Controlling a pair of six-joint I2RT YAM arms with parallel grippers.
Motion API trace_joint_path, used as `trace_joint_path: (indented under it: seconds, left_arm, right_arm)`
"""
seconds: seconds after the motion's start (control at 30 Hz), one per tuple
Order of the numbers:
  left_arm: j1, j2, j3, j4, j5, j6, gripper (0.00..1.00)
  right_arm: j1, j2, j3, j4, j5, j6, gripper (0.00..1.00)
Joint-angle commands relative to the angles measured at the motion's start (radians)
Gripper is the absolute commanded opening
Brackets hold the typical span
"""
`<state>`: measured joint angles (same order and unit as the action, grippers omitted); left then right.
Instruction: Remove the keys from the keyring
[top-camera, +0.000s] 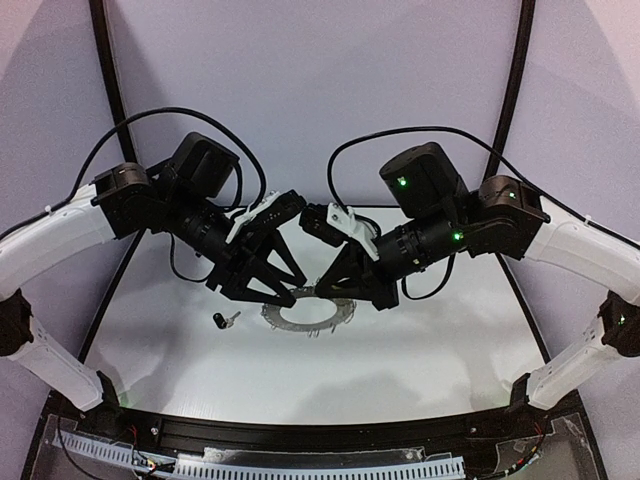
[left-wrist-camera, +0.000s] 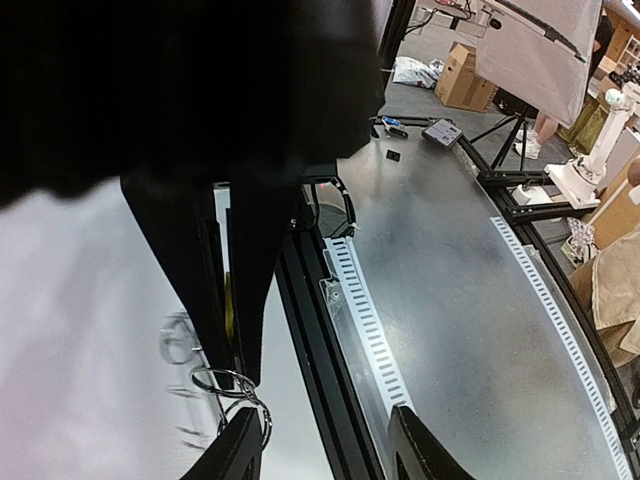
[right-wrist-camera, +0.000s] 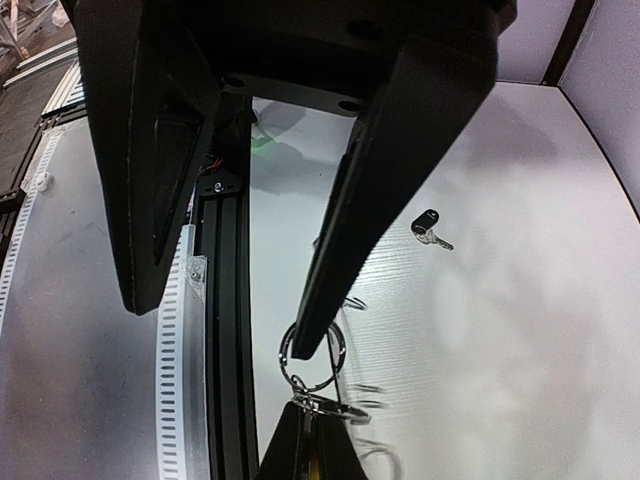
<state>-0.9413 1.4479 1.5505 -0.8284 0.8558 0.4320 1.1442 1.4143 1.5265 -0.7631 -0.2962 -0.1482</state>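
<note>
The grey keyring (top-camera: 310, 314) hangs in the air above mid-table, fringed with wire loops. My right gripper (top-camera: 322, 290) is shut on the yellow-headed key; a yellow sliver shows between its fingers in the left wrist view (left-wrist-camera: 230, 300) and at the bottom of the right wrist view (right-wrist-camera: 312, 435). That key is linked to small wire loops (right-wrist-camera: 312, 350) just over the ring. My left gripper (top-camera: 265, 292) is open, one fingertip (right-wrist-camera: 305, 345) resting against a loop. Its own fingertips (left-wrist-camera: 240, 440) show beside the loops (left-wrist-camera: 232, 388). The black-headed key (top-camera: 225, 320) lies loose on the table left of the ring and also shows in the right wrist view (right-wrist-camera: 428, 224).
A black rail (left-wrist-camera: 320, 330) and a white slotted strip (left-wrist-camera: 365, 320) run along the table's near edge. Beyond it is a grey metal sheet (left-wrist-camera: 470, 300). White tent walls with black poles (top-camera: 108, 90) close in the table's sides and back.
</note>
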Motion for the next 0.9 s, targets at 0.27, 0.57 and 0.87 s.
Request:
trace_joint_path:
  seconds: [0.27, 0.57, 0.87]
  left_arm:
    - [-0.023, 0.017, 0.018, -0.030, -0.119, 0.012, 0.36]
    - [-0.043, 0.016, 0.012, -0.001, -0.169, -0.019, 0.31]
    - [-0.048, 0.008, 0.006, 0.034, -0.179, -0.042, 0.09]
  right_arm:
    - [-0.006, -0.042, 0.023, 0.071, -0.027, 0.059, 0.00]
    - [-0.007, -0.053, 0.018, 0.103, -0.057, 0.088, 0.00]
    - [-0.006, -0.058, 0.009, 0.138, -0.037, 0.127, 0.00]
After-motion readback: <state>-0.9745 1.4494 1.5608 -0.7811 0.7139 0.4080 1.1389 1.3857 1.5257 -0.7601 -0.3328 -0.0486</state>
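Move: The small split ring on the yellow key, at my right fingertips, is about 2 cm ahead of my left hand, 1 cm to its right and 1 cm lower. The big keyring disc hangs roughly 5 cm below that hand, 1 cm to its right, level fore and aft. The loose black-headed key lies on the table some 9 cm ahead of it, 17 cm left and 32 cm down. From my right hand, the small ring is about 1 cm to the left, straight level. I close my left fingers from nearly half open to almost shut, pinching the small split ring at their tips, while easing that hand about 1 cm forward and 1 cm right and tipping it up some 5 degrees. My right hand keeps its pinch on the yellow key and lifts about 1 cm, drifting slightly back and right. ##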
